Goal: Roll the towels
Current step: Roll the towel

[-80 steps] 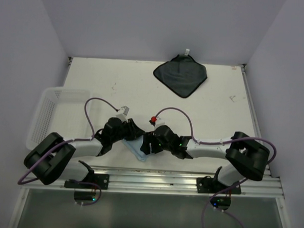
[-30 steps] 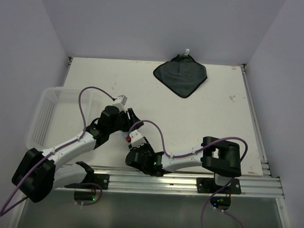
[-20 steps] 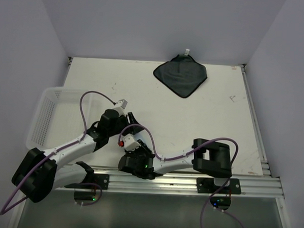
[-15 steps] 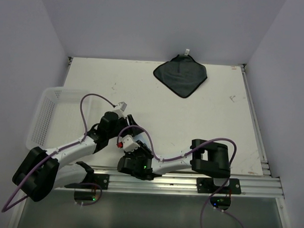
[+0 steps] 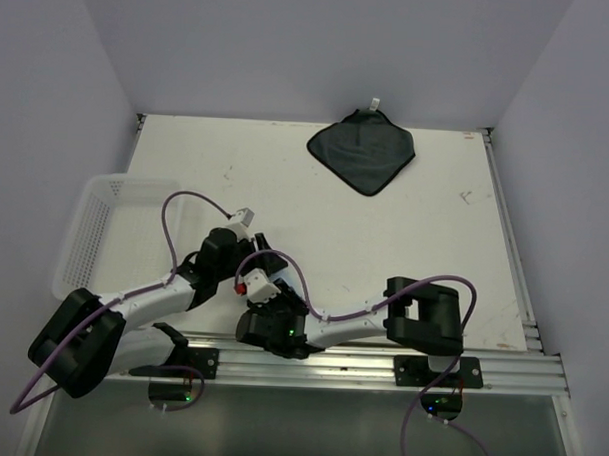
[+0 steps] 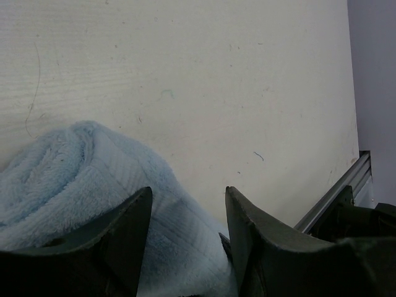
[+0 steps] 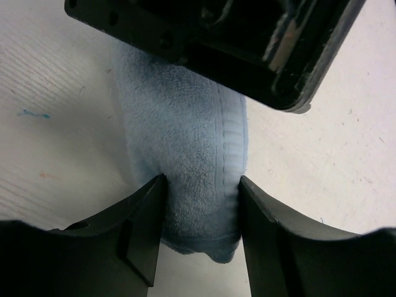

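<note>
The light blue towel (image 6: 93, 179) is a thick roll on the white table. My left gripper (image 6: 185, 207) straddles one end of it, its jaws partly closed against the cloth. My right gripper (image 7: 201, 213) is half open at the other end (image 7: 192, 161), its fingers either side of the roll. In the top view the two grippers, left (image 5: 251, 263) and right (image 5: 266, 299), meet near the front edge and hide this towel. The dark grey towel (image 5: 361, 150) lies flat at the far middle of the table, a small white tag at its far corner.
A white mesh basket (image 5: 94, 231) stands at the table's left edge, beside the left arm. The metal rail (image 5: 380, 353) runs along the near edge just behind the grippers. The left gripper's black body (image 7: 210, 37) fills the top of the right wrist view.
The right arm has folded in and swung its gripper left and toward the near rail. The left gripper has drawn back slightly. The blue towel, seen flat before, is now hidden from above.
</note>
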{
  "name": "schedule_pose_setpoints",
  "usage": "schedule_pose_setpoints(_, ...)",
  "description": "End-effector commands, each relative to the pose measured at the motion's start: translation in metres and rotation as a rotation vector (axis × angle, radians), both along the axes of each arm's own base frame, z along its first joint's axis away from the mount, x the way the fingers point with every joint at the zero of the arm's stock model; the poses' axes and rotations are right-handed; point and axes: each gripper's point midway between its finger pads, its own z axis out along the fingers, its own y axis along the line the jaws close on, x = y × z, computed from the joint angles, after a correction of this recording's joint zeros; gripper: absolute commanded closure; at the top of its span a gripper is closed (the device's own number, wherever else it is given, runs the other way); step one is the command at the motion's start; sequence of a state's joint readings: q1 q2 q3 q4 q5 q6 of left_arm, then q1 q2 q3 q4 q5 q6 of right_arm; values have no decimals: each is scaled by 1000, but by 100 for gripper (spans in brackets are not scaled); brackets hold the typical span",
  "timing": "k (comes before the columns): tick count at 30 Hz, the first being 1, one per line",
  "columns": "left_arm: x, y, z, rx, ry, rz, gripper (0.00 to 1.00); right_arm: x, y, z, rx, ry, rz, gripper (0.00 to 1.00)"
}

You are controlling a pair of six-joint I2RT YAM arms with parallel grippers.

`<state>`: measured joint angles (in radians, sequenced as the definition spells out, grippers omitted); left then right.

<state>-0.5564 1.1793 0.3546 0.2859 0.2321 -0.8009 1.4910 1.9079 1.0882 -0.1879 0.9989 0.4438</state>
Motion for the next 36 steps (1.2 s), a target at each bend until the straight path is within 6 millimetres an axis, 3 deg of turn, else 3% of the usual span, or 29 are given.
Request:
schedule_pose_setpoints(1, -14, 12, -28, 61, 60, -4, 44, -9, -4, -2, 18, 87, 29, 47)
schedule_pose_setpoints(9, -21, 19, -39, 90, 82, 2, 44, -7, 3, 30, 212, 166, 68, 36)
schedule_pose_setpoints(18, -21, 22, -40, 96, 80, 13, 44, -7, 10, 40, 412, 326, 173, 27)
schedule_pose_setpoints(24, -23, 24, -39, 94, 74, 21, 45, -11, 13, 21, 428, 397, 182, 25)
schedule_pose_setpoints(36, -24, 26, -36, 90, 66, 26, 44, -3, -5, -20, 380, 435, 102, 28)
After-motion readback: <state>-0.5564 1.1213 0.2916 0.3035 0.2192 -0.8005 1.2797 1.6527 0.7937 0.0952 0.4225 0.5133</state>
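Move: The right hand already has its fingers either side of the rolled towel's near end; the roll's middle lies about 5 cm ahead of it, 2 cm left and 1 cm lower. The left hand straddles the same roll farther out, the middle some 2 cm back, 1 cm right and 2 cm below it. From the right hand the white tray sits roughly 40 cm left and 14 cm ahead, the metal rail about 9 cm straight back. Still astride the towel's near end, the right fingers spread from half to three-quarters open as the hand rises about 2.5 cm, then sinks nearly 4 cm to take the roll again, lower and wider. Meanwhile its fingertips tip down and its left side rolls up, some 30 degrees in all. The left hand keeps its half-open fingers around the roll, easing about 1 cm back and left. ##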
